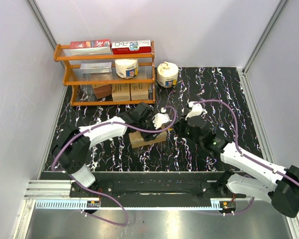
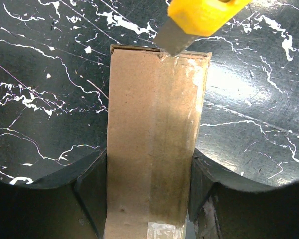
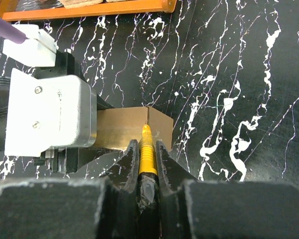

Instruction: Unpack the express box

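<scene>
The express box (image 1: 147,139), a flat oblong brown carton sealed with clear tape, lies on the black marbled table. My left gripper (image 1: 150,130) is shut on it, one finger against each long side (image 2: 152,164). My right gripper (image 1: 182,127) is shut on a yellow utility knife (image 3: 147,152). The knife's metal blade (image 2: 173,41) touches the taped seam at the box's far end, at its top edge. In the right wrist view the knife tip meets the box (image 3: 134,127) at the end corner, beside the left wrist's white camera housing (image 3: 47,117).
An orange shelf rack (image 1: 105,74) at the back left holds red-and-white cartons (image 1: 112,46), a white wrapped paper roll (image 1: 126,68) and small brown boxes (image 1: 123,91). Another white roll (image 1: 167,74) stands on the table right of it. White walls enclose the table.
</scene>
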Tool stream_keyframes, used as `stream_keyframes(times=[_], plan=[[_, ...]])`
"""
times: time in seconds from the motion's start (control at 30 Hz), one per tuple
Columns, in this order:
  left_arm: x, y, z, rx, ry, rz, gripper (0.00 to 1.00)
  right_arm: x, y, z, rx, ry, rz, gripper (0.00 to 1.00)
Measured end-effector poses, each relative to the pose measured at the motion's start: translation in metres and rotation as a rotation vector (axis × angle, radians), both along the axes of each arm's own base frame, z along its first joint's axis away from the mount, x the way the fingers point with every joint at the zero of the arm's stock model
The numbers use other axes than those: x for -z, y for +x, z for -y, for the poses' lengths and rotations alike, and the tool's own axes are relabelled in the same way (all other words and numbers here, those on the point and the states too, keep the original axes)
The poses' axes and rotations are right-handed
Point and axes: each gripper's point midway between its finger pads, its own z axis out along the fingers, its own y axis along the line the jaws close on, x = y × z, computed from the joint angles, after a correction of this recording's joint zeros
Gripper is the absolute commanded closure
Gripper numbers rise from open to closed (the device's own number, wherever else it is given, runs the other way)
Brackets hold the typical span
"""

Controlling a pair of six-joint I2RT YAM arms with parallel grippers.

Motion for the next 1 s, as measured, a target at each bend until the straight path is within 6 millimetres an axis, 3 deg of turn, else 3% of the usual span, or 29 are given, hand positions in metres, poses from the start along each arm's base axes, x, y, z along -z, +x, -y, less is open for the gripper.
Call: stream_keyframes(times=[0.6, 0.7, 0.8, 1.0], plan=[[0.0, 0.0, 0.0, 0.001, 0.004, -0.004, 0.66, 0.0, -0.019, 0.006, -0.055, -0.019, -0.041, 1.0], [0.0, 0.009, -0.001, -0.041, -0.003, 0.003, 0.67, 0.019, -0.049, 0.013, -0.13, -0.077, -0.153, 1.0], [0.0, 0.013, -0.001, -0.061, -0.01, 0.009, 0.67, 0.036, -0.064, 0.022, -0.147, -0.134, -0.233, 1.0], [0.0, 0.013, -0.001, -0.058, -0.016, 0.022, 0.67, 0.038, -0.067, 0.032, -0.125, -0.173, -0.257, 1.0]])
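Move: The left gripper still holds the express box by its two long sides, the box's middle about 2 cm below that hand point. The box's taped right end, where the cutter blade sits, lies about 7 cm to the right, 2 cm ahead and 3 cm below. From the right hand, which still grips the cutter, that end is roughly 4 cm ahead, 5 cm left and 8 cm down, and the box's middle about 3 cm ahead, 12 cm left and 9 cm down. Keep the cutter gripped in the right hand and draw its blade slowly back across the box's taped end by about 2 cm. Then bring it quickly some 5 cm farther back, with 4 cm down and a little right, tipping the wrist down about 15 degrees, so the blade comes free. Keep the left grip on the box, letting that hand shift 1 cm forward late on. ##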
